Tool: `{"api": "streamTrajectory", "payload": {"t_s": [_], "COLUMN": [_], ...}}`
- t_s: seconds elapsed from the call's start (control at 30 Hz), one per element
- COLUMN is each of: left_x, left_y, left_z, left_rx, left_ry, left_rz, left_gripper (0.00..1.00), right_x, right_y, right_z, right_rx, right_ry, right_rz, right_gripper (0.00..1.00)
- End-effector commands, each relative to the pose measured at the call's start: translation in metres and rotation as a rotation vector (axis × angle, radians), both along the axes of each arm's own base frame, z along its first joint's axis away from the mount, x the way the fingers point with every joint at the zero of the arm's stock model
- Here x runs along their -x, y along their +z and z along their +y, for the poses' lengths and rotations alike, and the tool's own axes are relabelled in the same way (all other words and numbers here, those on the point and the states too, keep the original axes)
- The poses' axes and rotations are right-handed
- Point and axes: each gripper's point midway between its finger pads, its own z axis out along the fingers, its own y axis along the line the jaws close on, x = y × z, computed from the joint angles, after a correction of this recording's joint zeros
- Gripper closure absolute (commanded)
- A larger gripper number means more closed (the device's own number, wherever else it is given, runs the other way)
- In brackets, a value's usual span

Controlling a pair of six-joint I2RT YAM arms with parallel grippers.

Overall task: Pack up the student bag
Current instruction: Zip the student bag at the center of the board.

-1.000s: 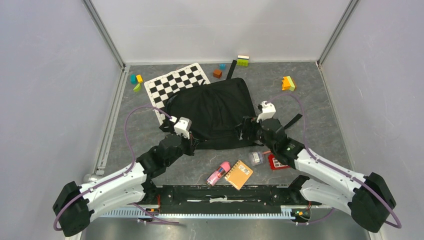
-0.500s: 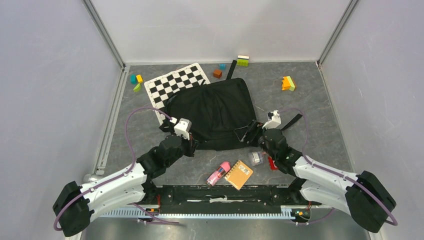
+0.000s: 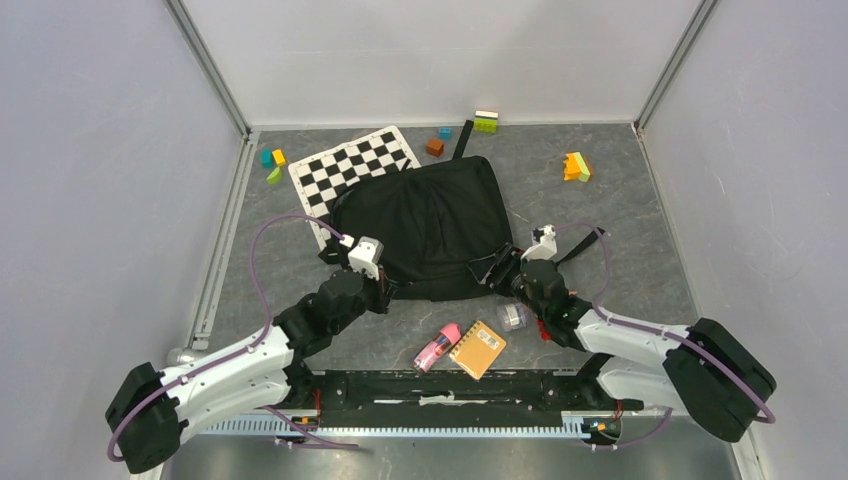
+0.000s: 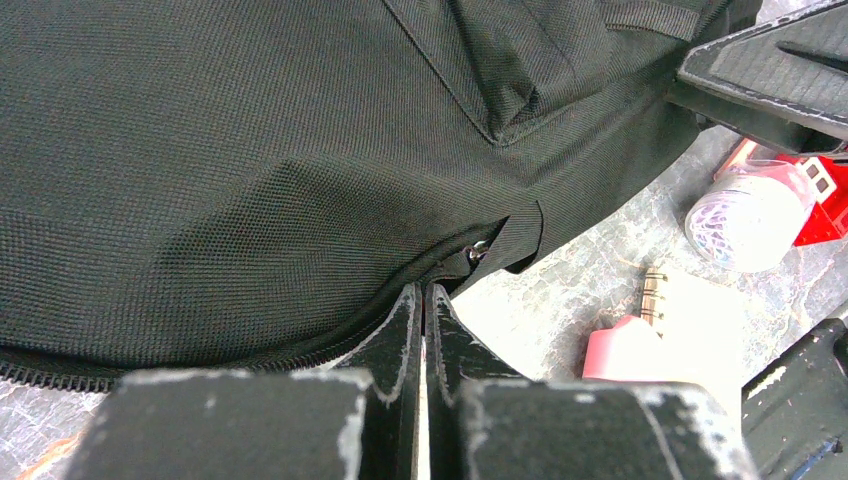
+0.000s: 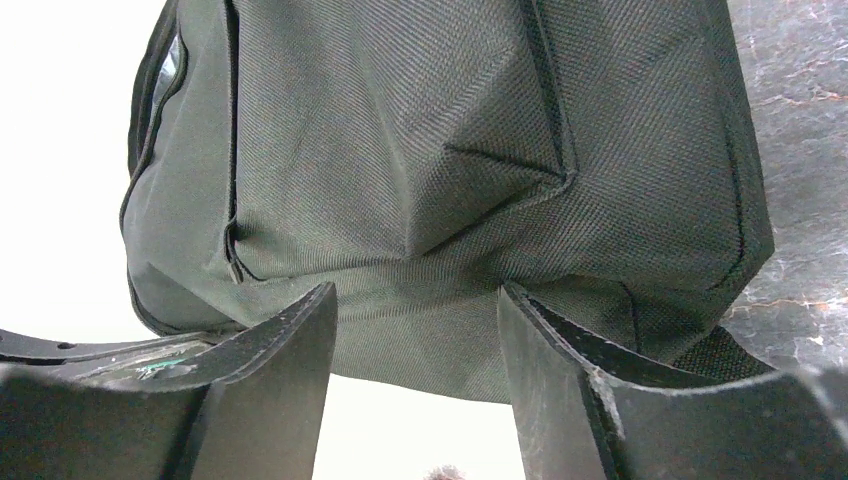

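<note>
The student bag (image 3: 430, 225) lies flat in the middle of the table, black and soft. My left gripper (image 3: 385, 290) is shut at its near left edge. In the left wrist view the shut tips of the left gripper (image 4: 427, 292) press against the zipper seam of the bag (image 4: 250, 150), just left of a small metal zipper pull (image 4: 478, 252). My right gripper (image 3: 497, 272) is at the near right corner. In the right wrist view the right gripper (image 5: 415, 300) stands open, with the lower edge of the bag (image 5: 450, 150) reaching down between its fingers (image 5: 270, 340).
Near the front lie a pink item (image 3: 437, 347), a tan spiral notebook (image 3: 478, 348), a clear jar (image 3: 513, 316) and a red item (image 3: 545, 325) partly under the right arm. A checkerboard (image 3: 345, 165) pokes out behind the bag. Coloured blocks (image 3: 576, 166) sit along the back.
The right arm has swung left and dropped low, bringing its gripper to the bag's near right corner with the jaws narrowing. The left arm has not moved.
</note>
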Motion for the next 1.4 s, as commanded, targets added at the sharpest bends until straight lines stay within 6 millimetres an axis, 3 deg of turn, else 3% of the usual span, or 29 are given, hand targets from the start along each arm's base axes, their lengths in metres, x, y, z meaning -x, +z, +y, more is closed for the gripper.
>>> {"api": "streamTrajectory", "payload": {"t_s": [0.0,0.17,0.3,0.53,0.6,1.03,1.37], "left_x": [-0.006,-0.006,-0.006,-0.003,-0.003,-0.014,-0.028], "left_y": [0.013,0.013,0.015,0.015,0.015,0.009,0.027], "left_z": [-0.002,-0.002,-0.002,0.003,0.006,0.043,0.083], "left_rx": [0.053,0.054,0.058,0.051,0.042,-0.024,-0.023], "left_ry": [0.026,0.027,0.025,0.03,0.036,0.16,0.373], "left_rz": [-0.025,-0.025,-0.03,-0.038,-0.041,-0.04,-0.048], "left_gripper": [0.98,0.98,0.98,0.98,0.98,0.98,0.98], "right_x": [-0.007,-0.009,-0.012,-0.019,-0.021,-0.046,-0.066], "right_y": [0.016,0.002,0.001,0.013,0.016,0.011,0.025], "right_z": [0.008,0.003,0.003,-0.01,-0.017,-0.093,-0.115], "right_rx": [-0.076,-0.043,-0.028,0.004,0.033,0.299,0.416], "right_ry": [-0.022,-0.044,-0.05,-0.096,-0.121,-0.31,-0.366], "right_rz": [-0.034,-0.015,-0.028,-0.105,-0.123,-0.168,-0.2], "right_gripper": [0.37,0.42,0.54,0.93,1.0,1.0,1.0]}}
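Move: My left hand already pinches the zip's pull tab, with the slider about 2 cm to its right. It is taken towards the bag's left corner, some 13 cm left and 8 cm ahead. The chessboard is 7 cm left and 21 cm ahead of it. My open right hand has the fold of cloth at the bag's right near edge 1 cm ahead and 1 cm below; the clear jar is about 6 cm right and 12 cm back. I sink my right hand about 1 cm, shut its fingers on the cloth fold, lift it slightly and draw it some 7 cm to the right and 3 cm forward, its left side rolling down about 15 degrees. My left hand keeps its pinch on the pull tab, rises 1 cm, then draws it nearly 6 cm left and a little forward, turning 10 degrees or so counter-clockwise, away from the right hand. ##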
